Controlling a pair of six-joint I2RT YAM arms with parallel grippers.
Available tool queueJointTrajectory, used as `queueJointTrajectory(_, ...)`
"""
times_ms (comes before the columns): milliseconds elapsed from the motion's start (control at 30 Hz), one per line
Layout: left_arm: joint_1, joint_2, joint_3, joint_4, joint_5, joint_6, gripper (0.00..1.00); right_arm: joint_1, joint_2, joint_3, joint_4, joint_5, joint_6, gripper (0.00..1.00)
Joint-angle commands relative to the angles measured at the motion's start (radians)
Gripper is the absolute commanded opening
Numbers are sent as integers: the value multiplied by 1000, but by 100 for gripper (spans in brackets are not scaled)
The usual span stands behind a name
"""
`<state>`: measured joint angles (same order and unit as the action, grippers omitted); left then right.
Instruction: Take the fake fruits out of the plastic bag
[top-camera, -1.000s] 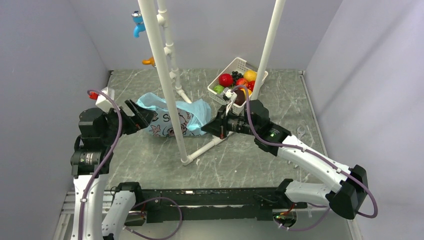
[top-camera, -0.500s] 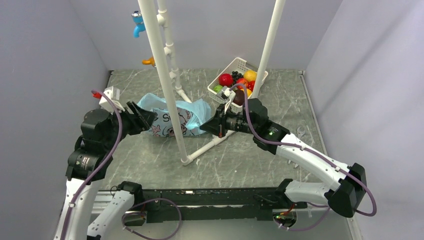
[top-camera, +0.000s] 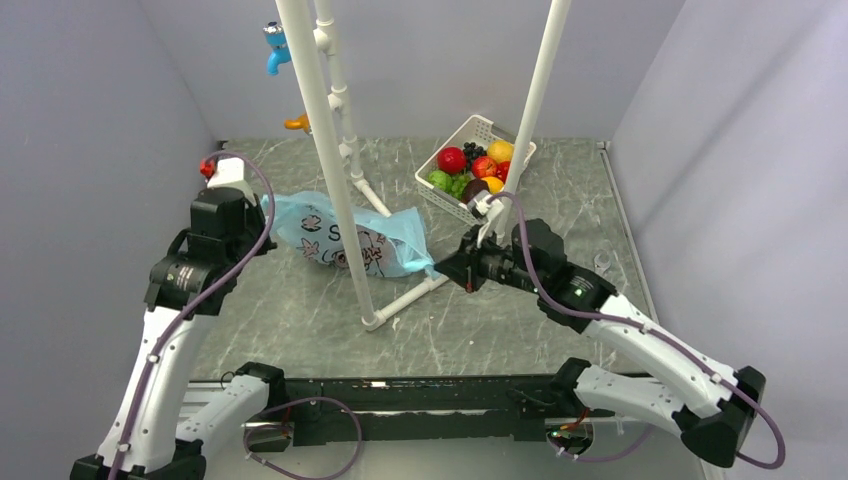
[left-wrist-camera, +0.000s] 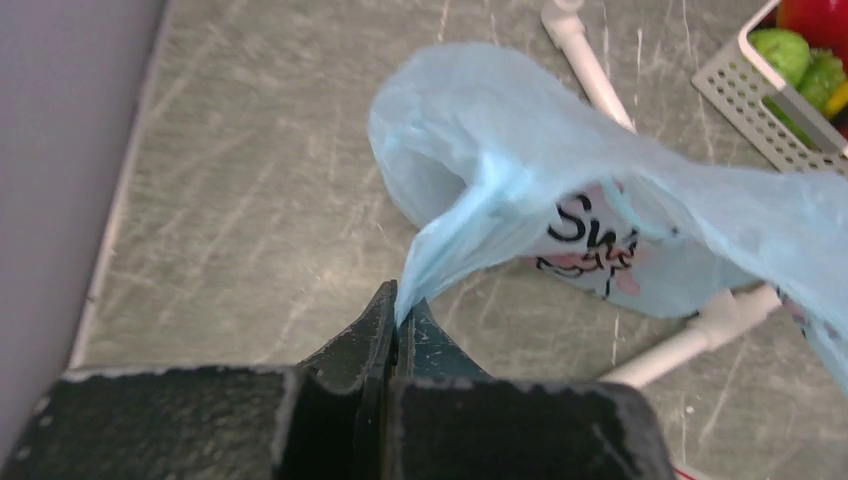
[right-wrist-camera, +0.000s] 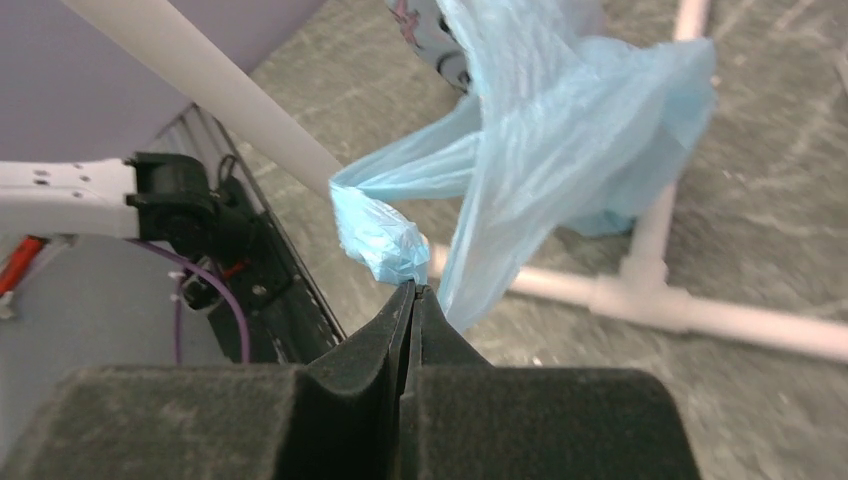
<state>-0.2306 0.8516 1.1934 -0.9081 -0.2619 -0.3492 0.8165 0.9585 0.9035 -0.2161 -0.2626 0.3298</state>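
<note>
The light-blue plastic bag with its printed white panel lies stretched between my two grippers, behind the white pole. My left gripper is shut on the bag's left edge, the film pinched at its tips. My right gripper is shut on a twisted handle at the bag's right end. The bag bulges, but its contents are hidden. Red and orange fake fruits lie in the white basket.
A white pipe frame stands mid-table: an upright pole in front of the bag and a base pipe running under the bag's right end. The basket also holds green and dark fruits. Grey walls close in left and right.
My left gripper went from open to shut on the bag's left edge and drew back left. The right gripper pulled its handle right and toward the near edge, stretching the bag.
</note>
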Motion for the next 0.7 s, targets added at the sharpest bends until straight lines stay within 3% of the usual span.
queueJointTrajectory(0, -3, 46, 140, 22, -115, 168, 0, 11, -92, -48, -180, 136, -44, 0)
queueJointTrajectory(333, -3, 230, 318, 34, -219, 436, 0, 61, -88, -170, -165, -30, -5, 0)
queueJointTrajectory(467, -3, 216, 304, -21, 30, 406, 0, 83, -52, -87, -247, 125, -48, 2)
queueJointTrajectory(533, -3, 169, 261, -22, 135, 363, 0, 82, -34, -29, -259, 182, -71, 12)
queueJointTrajectory(667, -3, 67, 162, 15, 228, 270, 0, 81, -1, 67, -170, 220, -97, 40)
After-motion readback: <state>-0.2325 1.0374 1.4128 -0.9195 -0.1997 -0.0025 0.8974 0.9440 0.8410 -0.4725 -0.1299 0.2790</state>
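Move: The plastic bag hangs pinched between both hands, its middle about 13 cm right of the left hand, 4 cm ahead and 15 below; from the right hand it lies some 16 cm left, 10 ahead and 14 below. The pipe corner stands about 12 cm left of the right hand and 6 back, the pipe tee about 3 cm ahead of that hand, both roughly 25 below. The fruit basket is 24 cm ahead and 9 right of it, 22 below. The bag's left end, still pinched, is swung up about 7 cm, forward about 5 and slightly left by the left hand, its left side rolling up some 20 degrees; then that hand eases down, right and a little back. Meanwhile the right hand lowers the other end nearly 10 cm, drawing back and right, tips its fingers down, then opens partway while starting up and forward. ##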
